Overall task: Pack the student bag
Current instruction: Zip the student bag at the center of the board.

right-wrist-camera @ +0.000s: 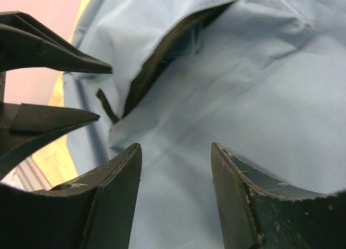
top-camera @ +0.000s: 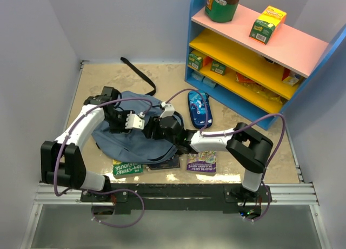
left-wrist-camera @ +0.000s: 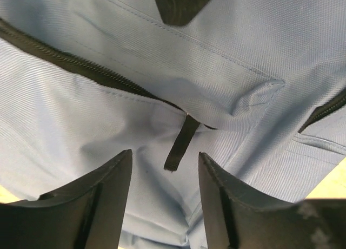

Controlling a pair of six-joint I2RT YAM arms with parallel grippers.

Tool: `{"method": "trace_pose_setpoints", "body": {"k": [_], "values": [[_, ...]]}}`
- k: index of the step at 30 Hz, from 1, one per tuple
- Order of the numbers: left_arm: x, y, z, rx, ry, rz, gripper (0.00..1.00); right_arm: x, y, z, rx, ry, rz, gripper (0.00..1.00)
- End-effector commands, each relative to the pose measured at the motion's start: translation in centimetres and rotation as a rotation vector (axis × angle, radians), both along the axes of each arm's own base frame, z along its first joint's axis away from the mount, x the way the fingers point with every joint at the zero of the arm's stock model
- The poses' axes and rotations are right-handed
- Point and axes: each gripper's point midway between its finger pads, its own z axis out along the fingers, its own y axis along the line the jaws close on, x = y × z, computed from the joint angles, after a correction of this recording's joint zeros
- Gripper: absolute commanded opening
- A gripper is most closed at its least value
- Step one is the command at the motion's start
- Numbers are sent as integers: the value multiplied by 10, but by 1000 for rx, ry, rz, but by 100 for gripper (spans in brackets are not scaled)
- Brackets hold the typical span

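Observation:
The student bag (top-camera: pixel 125 143) is a slate-blue fabric backpack lying left of centre on the table. Both grippers hover over its top, close together. My left gripper (top-camera: pixel 141 123) (left-wrist-camera: pixel 165 158) is open just above the fabric, with a black zipper pull tab (left-wrist-camera: pixel 181 143) right ahead of its tips and nothing between them. My right gripper (top-camera: pixel 157 131) (right-wrist-camera: pixel 175 149) is also open over plain bag fabric (right-wrist-camera: pixel 243 97). A partly open zipper slit (right-wrist-camera: pixel 157 59) lies ahead of it. The left gripper's fingers (right-wrist-camera: pixel 65 57) show at the left of the right wrist view.
A green book (top-camera: pixel 127 166), a dark book (top-camera: pixel 166 162) and a purple book (top-camera: pixel 201 162) lie along the bag's near side. A dark-blue pencil case (top-camera: pixel 198 109) lies to its right. A coloured shelf unit (top-camera: pixel 254 54) stands at the back right. A black strap (top-camera: pixel 138 73) trails behind the bag.

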Motion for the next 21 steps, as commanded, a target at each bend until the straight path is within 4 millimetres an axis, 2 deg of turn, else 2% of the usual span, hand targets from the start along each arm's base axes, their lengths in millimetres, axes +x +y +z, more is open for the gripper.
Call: {"method": "trace_pose_setpoints", "body": {"k": [1,5,8,9,14,16,18,19,20,21], "values": [[3,4,-9,19,-5,-34,54,0,-6,2,-8,-18,-31,57],[2,1,-14,2,9,-34,47,-2,-6,-1,-6,-13,-34,57],[1,1,-21,5,27,-32,33,-2,-8,-2,-9,-11,-37,56],[0,1,-24,6,36,-32,23,-2,-9,-3,-10,-10,-41,55],[1,-4,-29,-19,51,-23,0,-8,-14,-10,-18,0,-40,53],[1,-6,-26,-37,59,-11,0,-11,-17,-9,-12,-6,-44,53],[5,-13,-13,-90,65,12,0,-20,-22,-14,-25,-10,-37,53],[7,-13,-7,-120,71,33,0,-21,-24,-9,-20,-23,-50,54],[16,-23,10,-192,57,40,0,-26,-27,-12,-31,-27,-51,54],[9,-26,15,-220,112,66,0,-28,-28,-9,-36,-38,-53,55]]}}
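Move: The zipper's black pull tab lies right under the left hand, level with it fore and aft and sideways, about 3 cm below the fingertips. The bag's open slit runs on from the tab, its middle about 8 cm ahead and 4 cm right of the left hand; a side pocket's zipper lies some 8 cm back and 2 cm right. From the right hand the tab is roughly 12 cm left, 1 cm back and 4 cm lower. Straight down by about 3 cm goes the left hand onto the pull tab, closing its half-open fingers on the way until they are shut and pinch the tab's free end; then it eases up a touch. The right hand, still half open, sinks about 3 cm over the bag's fabric and drifts some 2 cm back and 2 cm right, away from the tab. ##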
